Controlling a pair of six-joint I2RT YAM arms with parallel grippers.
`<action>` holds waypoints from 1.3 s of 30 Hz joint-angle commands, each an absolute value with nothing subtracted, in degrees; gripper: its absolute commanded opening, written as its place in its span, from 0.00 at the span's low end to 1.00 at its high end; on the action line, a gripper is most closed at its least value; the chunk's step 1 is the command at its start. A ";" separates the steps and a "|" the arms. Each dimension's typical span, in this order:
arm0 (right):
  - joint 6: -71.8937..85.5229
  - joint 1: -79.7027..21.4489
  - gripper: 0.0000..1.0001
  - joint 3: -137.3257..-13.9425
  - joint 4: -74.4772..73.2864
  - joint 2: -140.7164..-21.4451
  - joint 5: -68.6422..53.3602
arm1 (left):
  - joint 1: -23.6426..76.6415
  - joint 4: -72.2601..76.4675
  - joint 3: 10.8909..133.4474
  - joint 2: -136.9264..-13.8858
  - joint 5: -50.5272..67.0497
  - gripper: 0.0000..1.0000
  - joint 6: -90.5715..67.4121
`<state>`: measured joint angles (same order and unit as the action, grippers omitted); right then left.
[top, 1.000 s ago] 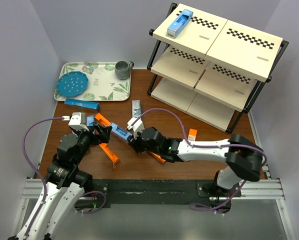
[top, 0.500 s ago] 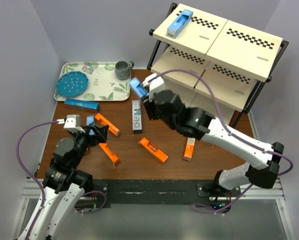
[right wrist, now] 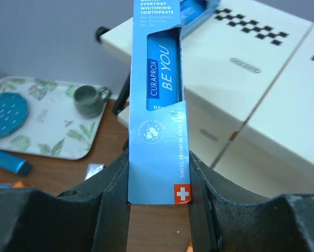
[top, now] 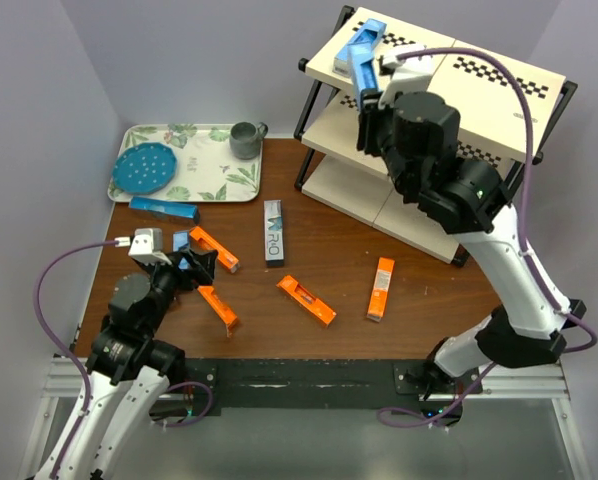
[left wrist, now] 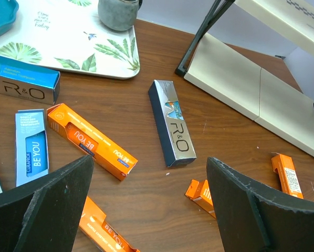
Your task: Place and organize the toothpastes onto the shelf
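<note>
My right gripper [top: 371, 100] [right wrist: 158, 181] is shut on a light blue toothpaste box [top: 363, 70] [right wrist: 159, 115] and holds it up at the left end of the shelf's top board [top: 429, 70] [right wrist: 246, 68]. Another blue toothpaste [top: 372, 28] [right wrist: 199, 9] lies on that board just beyond it. My left gripper [top: 191, 268] [left wrist: 149, 163] hangs open and empty over the table's left side. Below it lie a grey R&O box [left wrist: 173, 123], orange boxes [left wrist: 91, 142] [left wrist: 102, 231] [left wrist: 201, 191] [left wrist: 286, 175], a light blue box [left wrist: 32, 146] and a blue R&O box [left wrist: 23, 86].
A leaf-patterned tray [top: 214, 175] at the back left carries a blue plate [top: 145, 168] and a grey mug [top: 246, 140]. The shelf's lower boards [top: 379, 200] reach down to the table at the right. Grey walls close in both sides.
My right arm has lifted the light blue box from the middle of the table up to the shelf's top tier. The left arm drew back slightly, then stayed still.
</note>
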<state>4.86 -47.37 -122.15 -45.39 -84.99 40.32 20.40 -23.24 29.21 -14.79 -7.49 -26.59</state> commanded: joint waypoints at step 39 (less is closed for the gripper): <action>18.98 -28.13 0.70 -133.34 -48.69 -94.31 37.71 | 20.65 -20.92 29.09 -17.93 -5.19 0.94 -26.81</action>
<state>17.54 -28.42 -134.80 -50.22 -99.20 40.64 20.40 -23.20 29.21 -17.52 -5.96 -26.57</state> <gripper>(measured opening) 0.710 0.941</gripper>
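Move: The held blue toothpaste is to go on the top shelf, at a spot whose middle is about 15 cm ahead of the right hand, 10 cm to its right and 4 cm lower. At about that same lower level, the first blue toothpaste lies 17 cm straight ahead, the panel seam 14 cm ahead and 14 cm right, and the checkered strip 20 cm ahead and 7 cm right. From the left hand the spot is roughly 25 cm ahead, 44 cm right and 24 cm up. The blue toothpaste, still pinched near its near end, is carried by the right hand about 10 cm forward and 9 cm right over the top shelf, turning some 25 degrees clockwise; towards the end it sinks 3–4 cm onto the panel, between the first toothpaste and the seam. The fingers then open and let go, the hand staying around the near end while rolling slightly, its left side rising. ##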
